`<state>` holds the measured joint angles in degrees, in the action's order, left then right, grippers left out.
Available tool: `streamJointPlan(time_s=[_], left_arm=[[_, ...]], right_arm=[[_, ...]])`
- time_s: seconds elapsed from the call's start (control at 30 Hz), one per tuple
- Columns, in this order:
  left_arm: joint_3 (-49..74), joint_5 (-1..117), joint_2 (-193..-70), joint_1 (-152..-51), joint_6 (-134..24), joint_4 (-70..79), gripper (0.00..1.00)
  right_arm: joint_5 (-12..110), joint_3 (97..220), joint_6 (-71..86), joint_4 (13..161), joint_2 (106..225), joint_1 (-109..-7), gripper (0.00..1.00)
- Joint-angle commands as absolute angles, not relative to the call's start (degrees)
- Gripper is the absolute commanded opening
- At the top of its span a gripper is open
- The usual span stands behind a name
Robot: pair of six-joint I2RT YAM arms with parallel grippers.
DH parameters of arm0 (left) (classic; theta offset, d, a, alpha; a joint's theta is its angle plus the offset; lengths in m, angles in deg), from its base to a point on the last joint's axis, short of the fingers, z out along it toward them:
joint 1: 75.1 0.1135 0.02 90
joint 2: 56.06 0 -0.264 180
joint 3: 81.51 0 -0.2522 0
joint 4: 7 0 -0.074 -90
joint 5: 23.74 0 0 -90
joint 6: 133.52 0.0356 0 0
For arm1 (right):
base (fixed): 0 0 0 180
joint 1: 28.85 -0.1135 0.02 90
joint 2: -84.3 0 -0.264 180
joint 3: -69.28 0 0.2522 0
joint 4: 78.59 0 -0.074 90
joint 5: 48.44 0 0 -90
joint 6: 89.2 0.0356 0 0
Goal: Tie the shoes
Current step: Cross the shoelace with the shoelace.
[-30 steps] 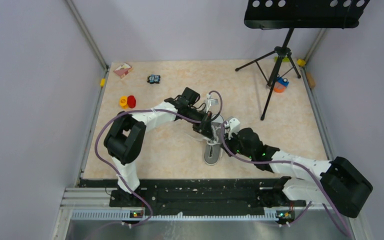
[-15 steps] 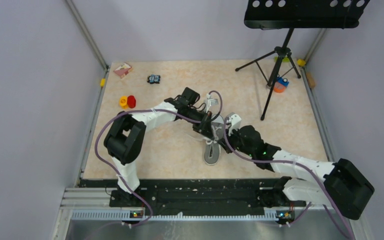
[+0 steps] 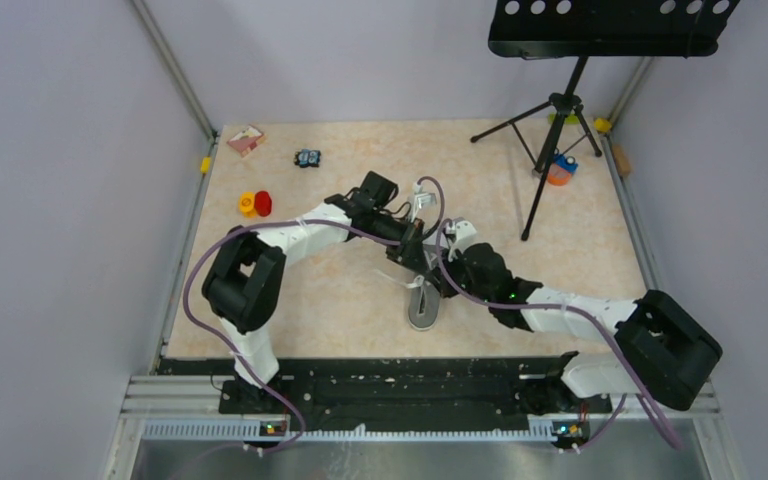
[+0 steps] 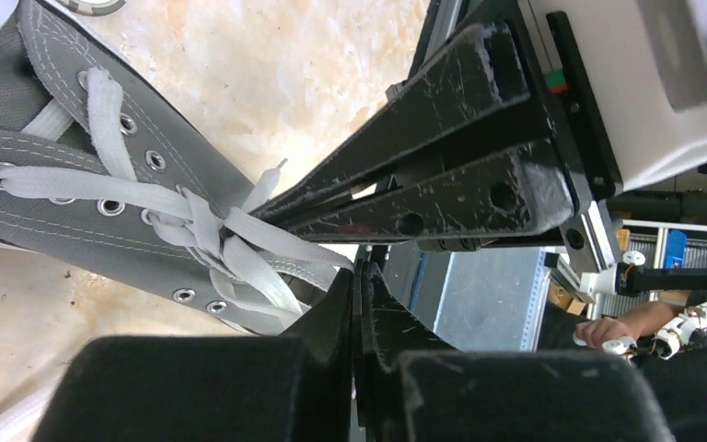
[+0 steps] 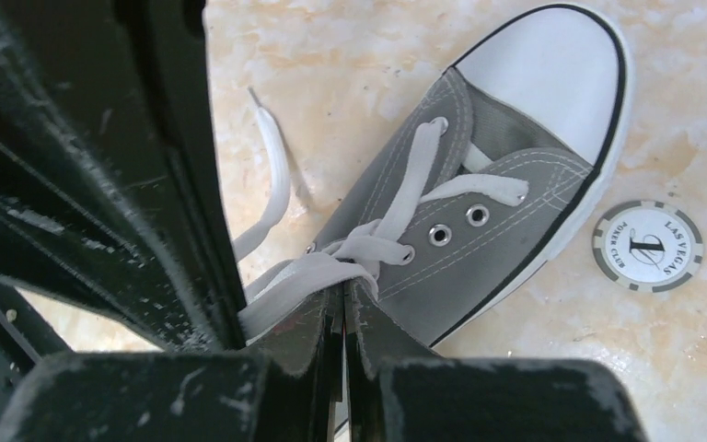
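Note:
The shoes are a single grey sneaker with a white toe cap, lying mid-table. Its white laces cross in a knot over the eyelets. My left gripper is shut, and a lace strand runs into its fingertips. My right gripper is shut too, with a flat lace loop pinched at its tip. Both grippers meet over the shoe's lacing, tips nearly touching. In the right wrist view the sneaker fills the middle, and one loose lace end lies on the table beside it.
A poker chip lies by the shoe's toe. A black music stand's tripod occupies the back right, with an orange and blue object at its feet. Red and yellow pieces, a pink box and a small black item sit back left.
My right arm has shifted slightly left and forward, its gripper still beside the left gripper over the lacing. The left arm has barely moved.

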<state>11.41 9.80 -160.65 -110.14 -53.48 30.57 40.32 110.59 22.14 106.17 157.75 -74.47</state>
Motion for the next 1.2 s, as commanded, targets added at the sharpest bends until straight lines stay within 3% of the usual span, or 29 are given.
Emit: streamJointPlan(time_s=[0.0, 0.73, 0.8, 0.93, 1.17], left_arm=[[12.7, 7.0, -158.1, -110.0, -53.1, 29.0, 0.00], [14.4, 6.0, -163.4, -111.6, -50.0, 32.3, 0.00], [14.4, 6.2, -163.5, -111.6, -49.8, 32.3, 0.00], [13.9, 6.4, -163.9, -111.6, -49.7, 32.3, 0.00], [13.7, 6.4, -164.8, -111.6, -49.2, 32.8, 0.00]], right_arm=[[35.9, 112.3, 26.7, 109.4, 157.7, -74.9, 0.00], [31.9, 103.2, 40.9, 114.8, 147.7, -74.9, 0.00], [31.3, 101.9, 41.3, 114.0, 146.0, -74.9, 0.05], [31.1, 101.1, 41.4, 111.0, 143.4, -74.9, 0.27], [29.5, 101.9, 40.0, 105.0, 138.8, -74.8, 0.28]])
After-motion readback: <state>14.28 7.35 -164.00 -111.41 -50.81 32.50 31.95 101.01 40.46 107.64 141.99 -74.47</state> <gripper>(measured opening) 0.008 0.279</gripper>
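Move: The right hand, already shut on a lace beside the left gripper's tips, has the lace crossing on the shoe about 3 cm ahead, 1 cm left and 2 cm below. From the same hand the toe cap is some 11 cm straight ahead, the poker chip 8 cm ahead and 6 right, and the loose lace tip about 4 ahead and 11 left. For the left hand, the crossing lies roughly 4 cm ahead, neither left nor right, and 7 lower. The right fingers let go of their lace, opening late as the hand draws off: a small nudge of about 1 cm forward first, then right and up some 3 cm each and slightly back, away from the crossing, rolling its left side up and turning clockwise, each about 15 degrees. The left hand stays shut on its lace, sinking and easing back about 3 cm each towards the heel. ##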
